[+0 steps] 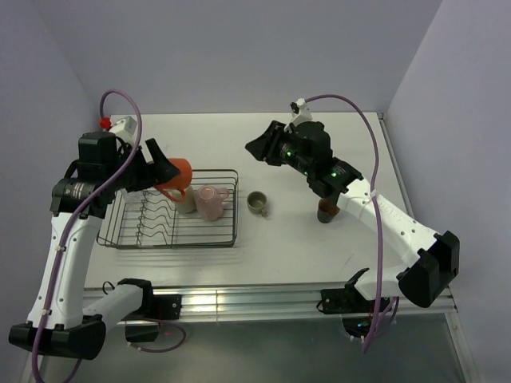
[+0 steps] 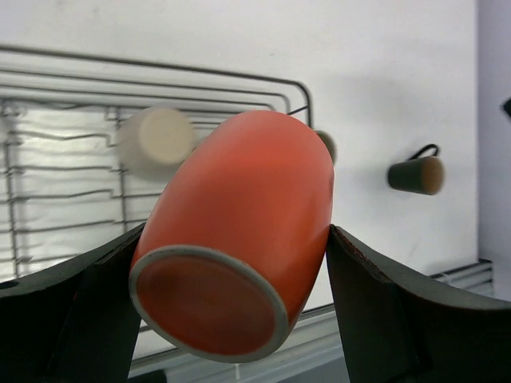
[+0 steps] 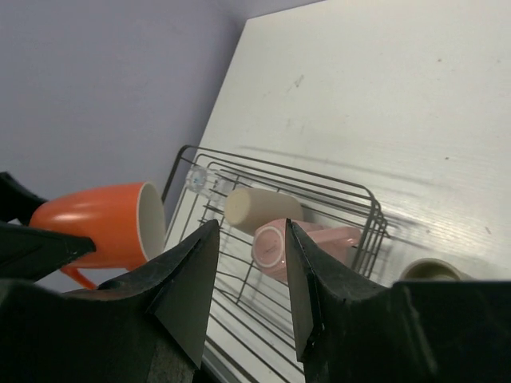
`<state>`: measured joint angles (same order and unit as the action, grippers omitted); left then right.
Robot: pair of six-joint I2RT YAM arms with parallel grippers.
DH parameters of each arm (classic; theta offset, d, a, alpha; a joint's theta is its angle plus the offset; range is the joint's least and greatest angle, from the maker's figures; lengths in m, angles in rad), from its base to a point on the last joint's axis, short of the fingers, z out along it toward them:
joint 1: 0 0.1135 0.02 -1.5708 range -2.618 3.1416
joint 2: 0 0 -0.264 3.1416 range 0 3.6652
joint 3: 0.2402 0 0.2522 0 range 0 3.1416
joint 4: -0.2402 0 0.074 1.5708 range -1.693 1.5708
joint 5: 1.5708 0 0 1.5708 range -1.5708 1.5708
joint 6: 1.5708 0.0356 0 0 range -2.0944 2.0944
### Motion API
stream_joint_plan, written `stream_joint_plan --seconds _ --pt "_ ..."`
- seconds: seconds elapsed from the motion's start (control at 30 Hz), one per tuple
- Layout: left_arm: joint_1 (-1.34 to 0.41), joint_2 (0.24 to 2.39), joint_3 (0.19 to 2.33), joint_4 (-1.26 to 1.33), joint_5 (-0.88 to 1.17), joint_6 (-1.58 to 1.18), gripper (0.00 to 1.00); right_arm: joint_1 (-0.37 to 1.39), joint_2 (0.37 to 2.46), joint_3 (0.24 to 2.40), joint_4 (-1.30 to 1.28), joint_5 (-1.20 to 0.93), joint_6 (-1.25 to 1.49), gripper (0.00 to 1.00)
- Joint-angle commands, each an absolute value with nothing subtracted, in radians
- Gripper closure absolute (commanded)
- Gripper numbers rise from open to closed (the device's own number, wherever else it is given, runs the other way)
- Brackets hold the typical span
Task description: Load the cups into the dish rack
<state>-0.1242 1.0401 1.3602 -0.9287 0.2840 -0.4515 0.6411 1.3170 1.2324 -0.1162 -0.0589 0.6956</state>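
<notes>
My left gripper (image 1: 171,172) is shut on the orange mug (image 1: 179,175) and holds it tilted above the dark wire dish rack (image 1: 128,238). In the left wrist view the mug (image 2: 239,231) fills the gap between the fingers. The beige tumbler (image 1: 186,203) and the pink mug (image 1: 211,203) sit in the rack's right end. The olive-green cup (image 1: 257,203) and the dark brown mug (image 1: 326,212) stand on the table right of the rack. My right gripper (image 1: 254,149) is open and empty, raised above the table behind the olive cup. A clear glass (image 3: 196,180) seems to lie in the rack's far corner.
The white table (image 1: 319,255) ends at walls behind and on both sides. A metal rail (image 1: 239,302) runs along the near edge. The right arm's forearm (image 1: 383,215) passes over the dark brown mug's right side.
</notes>
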Motion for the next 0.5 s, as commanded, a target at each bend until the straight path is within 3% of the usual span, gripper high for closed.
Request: stream_joint_plan --seconds 0.0,0.17,0.47 --pt "-0.130 0.971 1.358 -0.956 0.163 -0.422 1.00 0.632 1.278 1.279 -0.137 -0.008 0.641 0.53" --pt "-0.156 0.951 1.304 -0.979 0.104 -0.422 1.00 0.629 1.284 1.262 -0.135 -0.002 0.624 0.53" --pt "-0.351 0.972 1.253 -1.029 -0.170 -0.479 1.00 0.621 1.293 1.244 -0.121 -0.003 0.611 0.53"
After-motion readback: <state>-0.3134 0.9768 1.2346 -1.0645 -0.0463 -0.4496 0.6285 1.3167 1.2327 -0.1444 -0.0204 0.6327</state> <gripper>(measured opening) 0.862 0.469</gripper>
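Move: The left hand already holds the orange cup above the dish rack; the free spot it is being taken to seems to lie about 5 cm back, 1 cm left and some 20 cm below. The beige cup is about 4 cm ahead and 1 cm left, the pink cup 3 cm ahead and 8 cm right, both some 20 cm down. From the right hand that spot lies roughly 22 cm left, 12 cm back, 22 cm below. The left hand, keeping its grip, lowers the orange cup about 6 cm and 4 cm back towards the rack, tilting downward. ##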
